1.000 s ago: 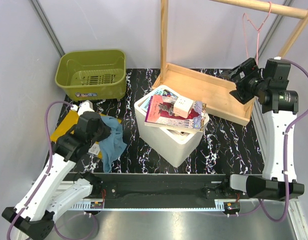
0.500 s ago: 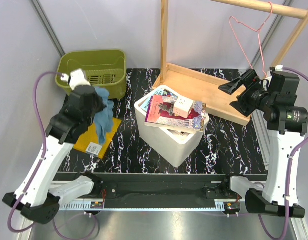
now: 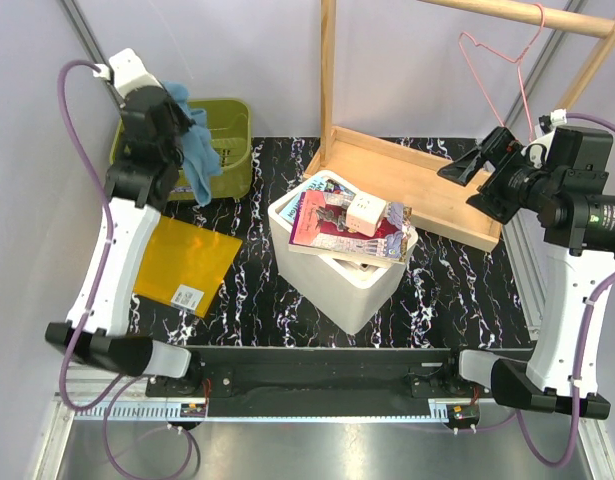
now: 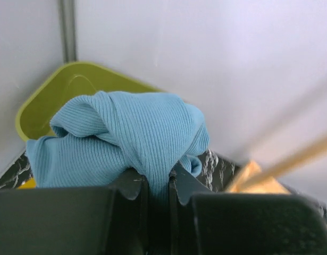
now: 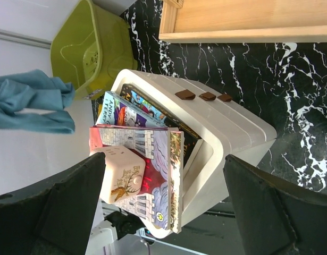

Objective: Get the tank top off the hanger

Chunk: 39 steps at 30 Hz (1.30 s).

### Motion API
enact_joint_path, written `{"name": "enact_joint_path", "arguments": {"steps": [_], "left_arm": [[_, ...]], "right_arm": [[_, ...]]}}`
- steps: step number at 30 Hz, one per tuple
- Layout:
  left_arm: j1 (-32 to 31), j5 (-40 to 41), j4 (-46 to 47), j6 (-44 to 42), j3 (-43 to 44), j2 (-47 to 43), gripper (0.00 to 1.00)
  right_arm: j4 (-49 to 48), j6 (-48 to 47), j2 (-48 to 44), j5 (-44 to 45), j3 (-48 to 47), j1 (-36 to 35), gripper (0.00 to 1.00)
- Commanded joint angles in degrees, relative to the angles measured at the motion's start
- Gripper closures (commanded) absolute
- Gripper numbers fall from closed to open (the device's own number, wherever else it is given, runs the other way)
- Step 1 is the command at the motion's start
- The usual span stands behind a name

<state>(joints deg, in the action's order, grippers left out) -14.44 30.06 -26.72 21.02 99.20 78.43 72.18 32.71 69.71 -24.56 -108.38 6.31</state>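
Observation:
The teal-blue tank top [image 3: 195, 140] hangs crumpled from my left gripper [image 3: 170, 118], raised high over the green basket [image 3: 222, 140] at the back left. In the left wrist view the fabric [image 4: 126, 138] is pinched between the nearly closed jaws of that gripper [image 4: 158, 183]. It also shows at the left of the right wrist view, the tank top [image 5: 33, 103]. The pink wire hanger [image 3: 499, 70] hangs bare from the wooden rail [image 3: 547, 17] at the back right. My right gripper [image 3: 477, 165] stands open just below the hanger, with nothing between its fingers [image 5: 62, 207].
A white box [image 3: 347, 265] holding books and a small cream cube [image 3: 364, 213] sits mid-table. A wooden tray [image 3: 427, 185] forms the rack's base behind it. A yellow sheet [image 3: 187, 262] lies flat at the left. Grey walls close in the back and sides.
My left arm has lifted the tank top from low over the yellow sheet up and back to above the green basket. The right gripper has drawn slightly away from the hanger, which is swinging.

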Motion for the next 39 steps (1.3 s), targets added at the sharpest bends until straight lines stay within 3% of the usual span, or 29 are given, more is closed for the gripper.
{"name": "enact_joint_path", "arguments": {"steps": [1,5,11,16,19,23,26,27,28,30,31,32,39], "left_arm": [[8.27,-5.7,7.04,10.42,5.39,6.01,1.0],[14.34,-13.51,8.69,23.96,7.33,15.93,1.0],[22.08,-26.62,21.16,46.45,8.72,31.57,1.0],[23.05,-24.62,16.62,47.45,23.72,45.02,1.0],[23.92,-23.39,12.93,48.15,28.31,48.9,0.99],[24.37,-19.18,11.69,47.81,27.72,49.8,0.97],[24.81,-21.27,11.43,46.93,27.19,50.59,0.94],[24.81,-21.8,11.08,46.32,27.28,50.59,0.9],[24.81,-23.11,10.9,44.74,27.19,50.07,0.75],[24.72,-25.39,10.64,42.72,27.28,49.45,0.57],[24.55,-27.15,10.38,40.27,27.45,48.75,0.19],[24.46,-27.42,8.2,39.11,27.8,48.4,0.05],[23.93,-28.3,1.93,32.25,24.21,39.02,0.01]], "right_arm": [[2.43,-3.7,1.47,0.3,-2.71,-0.24,0.0],[7.17,-6.95,4.9,2.66,-8.6,-0.33,0.0],[6.65,-6.87,5.87,3.72,-7.11,-0.33,0.0],[6.92,-7.13,6.66,4.16,-6.58,-0.33,0.0],[6.83,-7.31,7.36,4.25,-6.67,-0.33,0.0],[6.66,-7.4,7.89,4.25,-6.32,-0.33,0.0],[5.95,-7.31,7.89,3.47,-5.27,-0.33,0.0],[5.78,-7.31,7.72,3.2,-4.92,-0.24,0.0],[5.6,-7.31,7.81,3.02,-4.65,-0.33,0.0],[5.16,-7.31,7.63,2.41,-3.86,-0.24,0.0],[4.99,-7.13,7.54,2.06,-3.42,-0.33,0.0],[4.9,-6.96,7.37,1.53,-2.98,-0.33,0.0],[3.93,-6.61,6.49,-1.9,0.18,-0.33,0.0]]}}
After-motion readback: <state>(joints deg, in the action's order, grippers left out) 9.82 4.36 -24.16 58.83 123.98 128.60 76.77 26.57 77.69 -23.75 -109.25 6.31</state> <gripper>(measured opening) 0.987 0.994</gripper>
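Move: The left hand, already holding the tank top, has the green basket's middle about 20 cm ahead, 8 cm to its left and 37 cm below. The yellow folder lies some 10 cm back and 4 cm left, 44 cm below; the white book bin is about 8 cm back, 33 cm right and 33 cm below. From the right hand the basket is roughly 34 cm ahead, 57 cm left and 33 cm lower. Left hand carries the tank top about 25 cm forward and down, somewhat left, into the basket, then opens. ##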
